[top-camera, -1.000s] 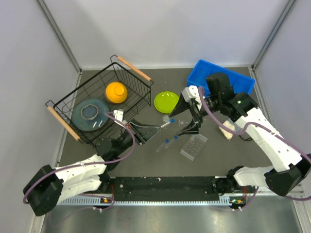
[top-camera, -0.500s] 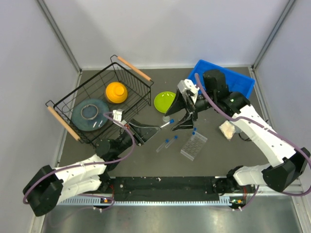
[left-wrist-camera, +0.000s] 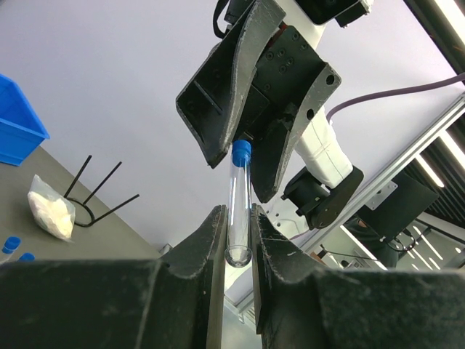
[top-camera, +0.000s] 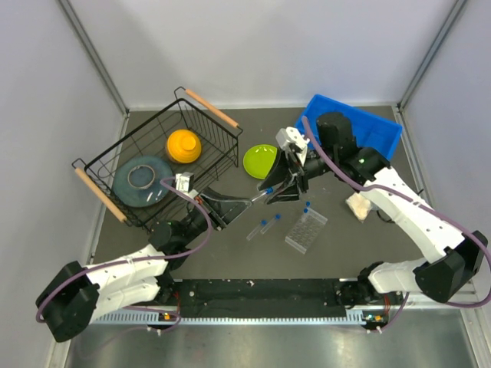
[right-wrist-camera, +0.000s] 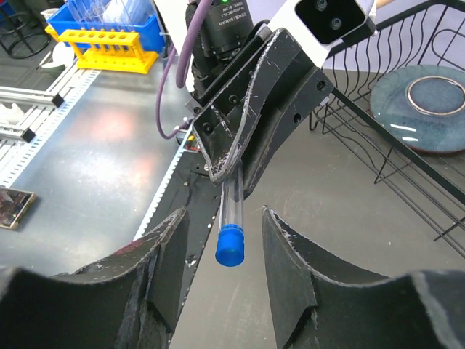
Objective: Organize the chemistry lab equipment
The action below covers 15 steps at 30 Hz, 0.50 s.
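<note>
My left gripper is shut on the clear end of a blue-capped tube and holds it above the table, cap end pointing away. In the left wrist view the tube stands between my pads. My right gripper is open, and its fingers straddle the blue cap without touching it. It also shows in the top view. Two more tubes lie on the table. The clear grid rack holds two capped tubes. The white packet lies to the right, with the black loop beside it.
A lime-green plate lies just behind the grippers. A blue bin sits at the back right. A black wire basket at the left holds an orange dome and a grey-blue plate.
My right gripper has moved left, away from the rack, and now straddles the cap of the tube held in my left gripper. The left arm has barely moved.
</note>
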### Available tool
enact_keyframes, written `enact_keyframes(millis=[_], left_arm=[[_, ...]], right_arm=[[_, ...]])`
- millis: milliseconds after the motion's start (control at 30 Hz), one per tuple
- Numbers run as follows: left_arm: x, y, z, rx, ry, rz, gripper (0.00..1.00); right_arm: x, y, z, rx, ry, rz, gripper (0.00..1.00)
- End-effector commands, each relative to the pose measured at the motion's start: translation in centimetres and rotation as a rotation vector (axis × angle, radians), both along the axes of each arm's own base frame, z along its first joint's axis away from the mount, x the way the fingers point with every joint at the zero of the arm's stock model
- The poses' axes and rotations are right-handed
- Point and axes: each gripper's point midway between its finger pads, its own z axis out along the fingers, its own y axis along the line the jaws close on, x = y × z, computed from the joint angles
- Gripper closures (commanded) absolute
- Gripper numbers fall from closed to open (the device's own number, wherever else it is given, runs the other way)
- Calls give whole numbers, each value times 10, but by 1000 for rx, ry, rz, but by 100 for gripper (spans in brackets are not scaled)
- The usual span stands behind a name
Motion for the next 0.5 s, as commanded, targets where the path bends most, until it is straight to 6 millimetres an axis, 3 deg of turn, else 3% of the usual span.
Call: enact_keyframes(millis=[0,200,300,333,433,467], left_arm=[[-8,11,29,-88,-75,7,99],[-7,13,27,-92,-72,17,98],[-6,13,25,-80,-64,24,92],[-5,13,24,-79,-61,27,81],[-5,15,22,-68,-67,43,49],[-5,17,21,-60,-74,58,43]], right_arm=[[0,5,7,27,-24,18,57],[-3,6,6,24,-11,27,78],[-2,6,6,21,-10,20,88],[-2,6,4,17,-5,18,93],[2,5,1,3,-4,-12,95],[6,4,-1,-7,-3,-37,95]])
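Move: The blue-capped test tube, its bottom still pinched in the left fingers, has its middle about 3 cm right, 2 cm ahead and 2 cm above the left hand. From the right hand, its middle is about 3 cm left, 2 cm back and 1 cm lower, with the cap between the open pads. Some 28 cm below the right hand, two loose tubes lie nearly underneath, the clear rack about 12 cm right and 1 cm back, and the green plate about 20 cm ahead and 2 cm left. The tube's blue cap is pinched by the right fingers, which close from about half open while that hand stays in place, within half a centimetre. Only late, once the cap is gripped, do the left fingers spread at the bottom end and let go, the left hand holding its place with barely any rise. ##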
